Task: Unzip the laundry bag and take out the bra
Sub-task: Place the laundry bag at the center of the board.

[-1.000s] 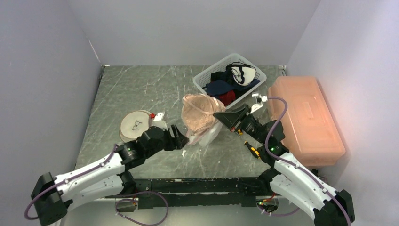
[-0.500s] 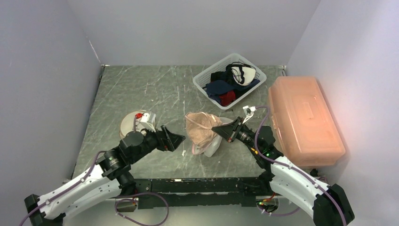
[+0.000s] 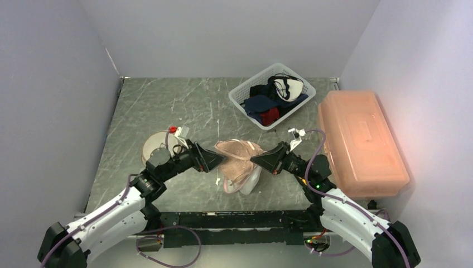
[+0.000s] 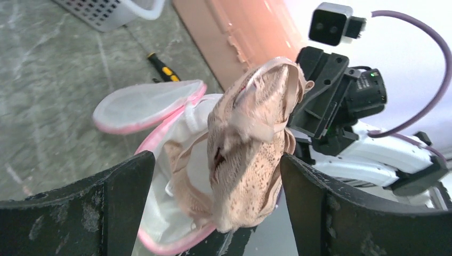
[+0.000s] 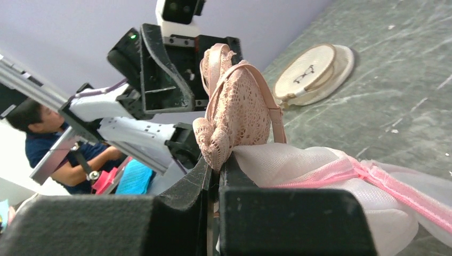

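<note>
The beige lace bra (image 3: 237,153) is held up above the table's middle, and my right gripper (image 3: 257,159) is shut on its edge. In the right wrist view the lace of the bra (image 5: 240,112) is pinched between the closed fingers of my right gripper (image 5: 216,165). The white mesh laundry bag (image 5: 309,162) with pink trim drapes right beside them. The laundry bag (image 4: 144,104) gapes unzipped, with part of the bra (image 4: 250,144) still lying in it. My left gripper (image 4: 216,176) is open, one finger on each side of the bra, seemingly without touching it.
A white basket (image 3: 239,96) of dark clothes stands at the back. An orange lidded box (image 3: 360,142) fills the right side. A round white pouch (image 3: 155,146) lies by the left arm. A yellow-and-black screwdriver (image 4: 162,65) lies on the table to the right of the bag.
My left gripper opened wide, drew back, then came forward again around the bra. My right gripper brought the bra and bag lower and nearer.
</note>
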`<state>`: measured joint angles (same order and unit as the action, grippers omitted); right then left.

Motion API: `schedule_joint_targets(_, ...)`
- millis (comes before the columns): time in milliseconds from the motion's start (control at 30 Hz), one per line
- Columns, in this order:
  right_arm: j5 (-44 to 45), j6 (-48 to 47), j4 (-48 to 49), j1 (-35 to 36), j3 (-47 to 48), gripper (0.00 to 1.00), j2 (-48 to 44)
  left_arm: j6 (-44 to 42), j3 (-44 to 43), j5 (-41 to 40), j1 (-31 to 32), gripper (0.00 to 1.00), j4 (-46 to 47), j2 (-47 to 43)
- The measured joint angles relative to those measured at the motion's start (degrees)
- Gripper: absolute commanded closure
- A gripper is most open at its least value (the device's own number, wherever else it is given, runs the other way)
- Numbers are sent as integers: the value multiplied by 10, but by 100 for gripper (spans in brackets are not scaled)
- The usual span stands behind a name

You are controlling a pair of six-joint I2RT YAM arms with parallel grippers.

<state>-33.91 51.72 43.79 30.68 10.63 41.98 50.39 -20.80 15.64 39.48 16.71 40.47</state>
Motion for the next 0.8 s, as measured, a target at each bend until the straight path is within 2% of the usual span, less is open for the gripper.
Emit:
schedule_joint_targets(100,-16,14,26,-1,-1,100,4,5,0,42,-7,12,56,36)
schedule_joint_targets(167,-26,20,40,-1,-1,100,9,10,-1,67,-7,24,87,67)
schedule_joint_targets(200,-28,24,45,-1,-1,100,11,14,-1,82,-7,32,106,86)
schedule_joint_targets(300,-39,30,56,-1,-1,99,19,26,-1,122,-7,69,156,135)
schedule_joint_targets(333,-41,29,55,-1,-1,87,20,31,-1,135,-7,78,175,150)
schedule_joint_targets(400,-43,26,42,-1,0,54,19,36,-2,156,-8,96,209,175)
schedule_joint_targets(433,-44,19,25,-1,3,44,16,38,-4,163,-8,97,217,184)
schedule_joint_targets(500,-47,1,-24,-1,15,30,6,38,-9,171,-10,97,220,191)
schedule_joint_targets(567,-44,-24,-90,-1,34,8,-10,33,-18,173,-10,97,210,188)
schedule_joint_targets(600,-40,-41,-131,-2,46,2,-22,27,-25,172,-10,97,195,181)
schedule_joint_targets(800,51,-154,-375,-2,122,0,-95,-28,-66,147,-10,97,88,116)
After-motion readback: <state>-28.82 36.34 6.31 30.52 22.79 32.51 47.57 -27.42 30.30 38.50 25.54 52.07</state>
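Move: The right hand still pinches the bra, whose middle lies about 5 cm to its left at its own height. From the open left hand that same bra is some 6 cm to the right, 1 cm ahead and slightly below. The laundry bag sits roughly 9 cm right of the left hand, 8 cm back and 12 cm lower; the white basket is some 20 cm right, 22 cm ahead and 16 cm below. Rightward about 4 cm, swinging some 15 degrees clockwise, the left hand brings its open fingers over the bra and shuts them on it, then lifts around 3 cm, easing back left. Once that pinch has closed most of the way, the right fingers open wide and let go, rolling left side down and drawing off slightly forward and to the right. ##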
